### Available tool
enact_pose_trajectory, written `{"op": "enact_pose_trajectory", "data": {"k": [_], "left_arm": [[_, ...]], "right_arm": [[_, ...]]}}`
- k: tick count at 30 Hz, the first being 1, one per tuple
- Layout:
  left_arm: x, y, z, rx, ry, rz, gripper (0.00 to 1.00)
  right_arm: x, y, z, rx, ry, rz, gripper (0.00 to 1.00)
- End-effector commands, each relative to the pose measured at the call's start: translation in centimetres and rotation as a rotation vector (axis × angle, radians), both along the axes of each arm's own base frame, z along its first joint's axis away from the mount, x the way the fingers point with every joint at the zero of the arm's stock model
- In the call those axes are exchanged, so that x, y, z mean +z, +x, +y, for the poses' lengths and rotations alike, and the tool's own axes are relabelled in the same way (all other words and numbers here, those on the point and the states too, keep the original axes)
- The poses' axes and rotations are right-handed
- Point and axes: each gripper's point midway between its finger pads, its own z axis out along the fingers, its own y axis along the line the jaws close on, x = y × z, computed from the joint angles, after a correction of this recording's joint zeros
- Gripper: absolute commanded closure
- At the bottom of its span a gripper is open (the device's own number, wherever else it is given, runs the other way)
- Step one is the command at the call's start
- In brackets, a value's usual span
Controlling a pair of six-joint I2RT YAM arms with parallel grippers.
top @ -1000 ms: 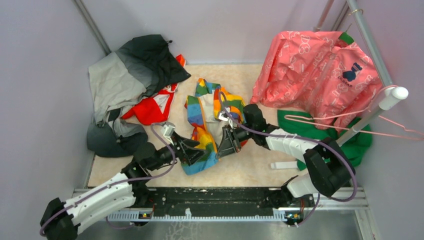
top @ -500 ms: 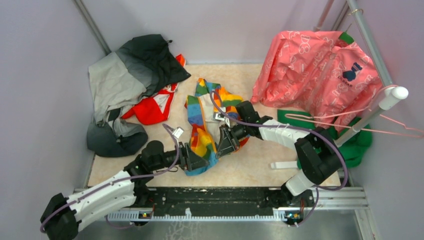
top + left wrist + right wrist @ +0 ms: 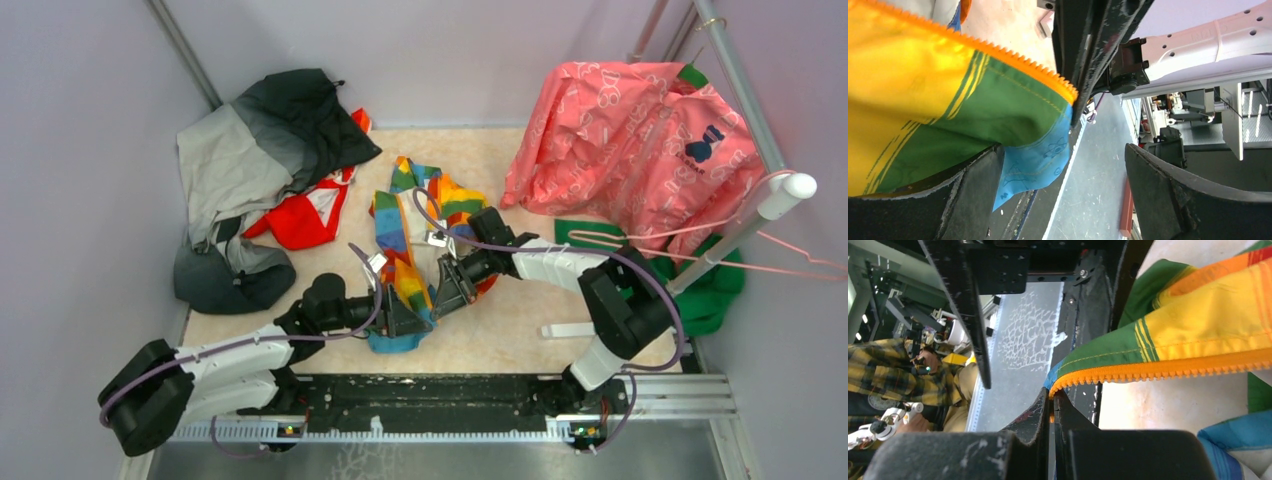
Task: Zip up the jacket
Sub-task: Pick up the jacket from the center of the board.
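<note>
The rainbow-striped jacket [image 3: 397, 243] lies open in the middle of the table, its orange zipper edges apart. My left gripper [image 3: 408, 320] is at the jacket's near bottom corner and stands wide open. In the left wrist view the blue and green hem [image 3: 1033, 150] drapes over one finger [image 3: 968, 200], the orange zipper teeth [image 3: 1013, 57] run above, and the gap to the other finger is free. My right gripper [image 3: 447, 292] is shut on the bottom end of the same front's zipper edge [image 3: 1148, 372]; its fingertips [image 3: 1042, 405] pinch the orange tape end.
A grey-and-black jacket [image 3: 250, 150] over a red garment [image 3: 300, 218] lies at the back left. A pink patterned garment [image 3: 630, 140] hangs from a rack pole [image 3: 745, 225] on the right, above green cloth [image 3: 705, 285] and a pink hanger [image 3: 800, 262].
My left arm has moved down and slightly to the right, to the jacket's bottom corner, and its jaws have opened fully. The right gripper has kept its grip, and that arm's elbow has swung left.
</note>
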Motion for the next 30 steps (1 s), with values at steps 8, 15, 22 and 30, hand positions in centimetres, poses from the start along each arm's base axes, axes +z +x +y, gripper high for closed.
{"op": "enact_pose_trajectory", "data": {"k": [8, 15, 22, 30], "left_arm": [[-0.2, 0.9, -0.7, 0.020, -0.064, -0.021, 0.40], [-0.4, 1.4, -0.6, 0.050, -0.056, -0.022, 0.53], [-0.8, 1.5, -0.9, 0.041, -0.040, -0.016, 0.53], [-0.6, 1.3, -1.1, 0.016, -0.055, -0.032, 0.87]], "right_arm": [[-2.3, 1.8, 0.5, -0.070, -0.121, -0.103, 1.00], [-2.2, 1.4, 0.5, -0.051, -0.118, -0.105, 1.00], [-1.0, 0.6, 0.8, -0.011, -0.066, -0.103, 1.00], [-1.0, 0.6, 0.8, -0.013, -0.067, -0.108, 1.00]]}}
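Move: The jacket's hem corner sits between and just past the open left fingers, about 2 cm ahead of the left hand, 1 cm to its right and 2 cm below. The jacket's body lies some 19 cm ahead, straight out, and roughly 8 cm lower. From the right hand, already pinching the orange zipper end, that corner lies about 2 cm to the left, level fore and aft and 2 cm below. Left hand sinks about 2 cm, closing on the hem corner; right hand, still pinching the zipper end, sinks 3 cm. ##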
